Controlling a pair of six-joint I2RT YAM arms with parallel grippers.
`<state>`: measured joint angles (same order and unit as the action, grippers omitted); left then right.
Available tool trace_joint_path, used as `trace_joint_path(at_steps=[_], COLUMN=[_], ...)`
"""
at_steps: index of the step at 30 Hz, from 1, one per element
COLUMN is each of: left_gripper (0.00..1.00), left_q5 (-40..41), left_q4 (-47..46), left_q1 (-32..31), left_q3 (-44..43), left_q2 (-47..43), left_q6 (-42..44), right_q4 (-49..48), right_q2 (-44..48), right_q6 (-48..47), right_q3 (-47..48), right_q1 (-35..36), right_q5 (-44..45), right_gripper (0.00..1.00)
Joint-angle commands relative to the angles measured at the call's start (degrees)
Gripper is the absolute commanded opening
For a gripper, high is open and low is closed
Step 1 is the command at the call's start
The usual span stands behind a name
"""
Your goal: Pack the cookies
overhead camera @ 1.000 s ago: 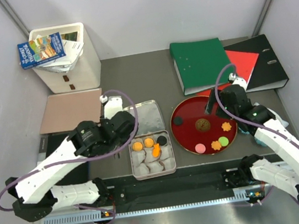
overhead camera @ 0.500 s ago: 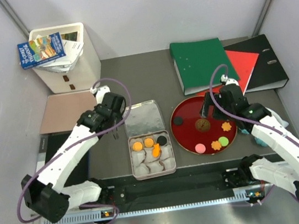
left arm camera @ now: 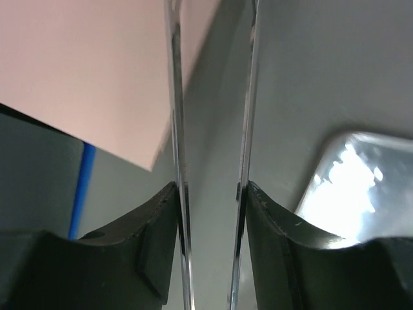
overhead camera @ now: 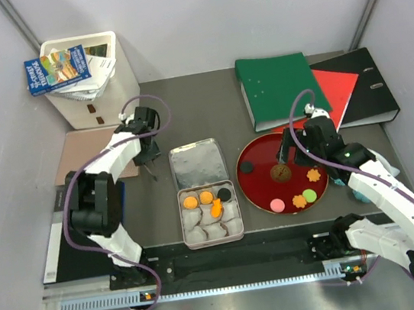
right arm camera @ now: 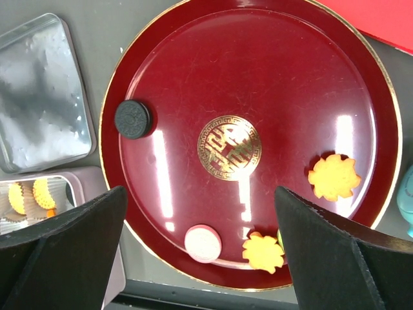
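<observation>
The cookies lie in two places. On the red plate point(overhead camera: 262, 193) are a black round point(right arm camera: 133, 119), a pink one point(right arm camera: 203, 243), two orange flowers point(right arm camera: 333, 177) and a green one point(overhead camera: 310, 195). In the tin point(overhead camera: 237, 232) with paper cups sit three orange cookies point(overhead camera: 190, 202) and a black one point(overhead camera: 223, 194). My right gripper point(right arm camera: 201, 188) hangs open above the plate with nothing in it. My left gripper point(overhead camera: 146, 157) is by the pink board, left of the tin lid point(overhead camera: 197, 163). It is shut on metal tweezers point(left arm camera: 175, 116), and nothing shows between their blades.
A white bin point(overhead camera: 92, 78) with booklets stands at the back left, a pink board point(overhead camera: 97, 153) in front of it. Green point(overhead camera: 278, 87), red point(overhead camera: 339, 82) and black point(overhead camera: 371, 86) binders lie at the back right. A turquoise thing point(right arm camera: 406, 200) sits right of the plate.
My left arm has come down near the pink board. My right gripper has shifted slightly over the plate and stays open.
</observation>
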<state>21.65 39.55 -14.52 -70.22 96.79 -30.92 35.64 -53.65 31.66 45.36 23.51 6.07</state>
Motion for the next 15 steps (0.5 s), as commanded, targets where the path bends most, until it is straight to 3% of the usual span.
trace_joint_path(at_steps=[1, 4, 5, 9, 15], left_gripper=[0.5, 0.56, 0.7, 0.9, 0.98], left_q5=[-0.73, -0.03, 0.41, 1.55, 1.12], left_q4=[2.02, 2.28, 2.98, 2.82, 3.24], left_q1=[3.79, 4.85, 5.03, 5.21, 5.21], left_q3=[-4.32, -2.65, -2.12, 1.73, 2.28], left_q2=[1.73, 0.33, -0.02, -3.35, -8.8], left_q6=[1.91, 2.62, 2.53, 1.74, 2.08], right_q4=[-0.48, -0.48, -0.57, -1.36, -1.71], right_q2=[0.91, 1.09, 1.18, 0.83, -0.14], right_q6=[-1.51, -1.51, -1.43, -1.43, -1.51], right_q3=[2.1, 1.49, 1.39, 0.69, 1.3], right_q1=[0.4, 0.4, 0.31, 0.4, 0.75], right_q5=[1.75, 2.37, 2.37, 2.02, 2.02], right_gripper=[0.96, 0.96, 0.96, 0.96, 0.96])
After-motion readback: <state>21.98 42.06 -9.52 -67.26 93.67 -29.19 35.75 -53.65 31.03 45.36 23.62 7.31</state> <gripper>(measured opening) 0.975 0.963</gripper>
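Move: The left hand still grips the tongs; the bare table it lays them on is about 2 cm to its left, 3 cm back and 4 cm below. The tin lid lies some 14 cm to its right and 3 cm back, the pink board 15 cm left and 4 cm ahead. From the idle right hand that spot is roughly 42 cm left, 6 cm ahead and 11 cm lower. The left hand moves about 4 cm left, then back, opening wide to release the tongs on the table. ##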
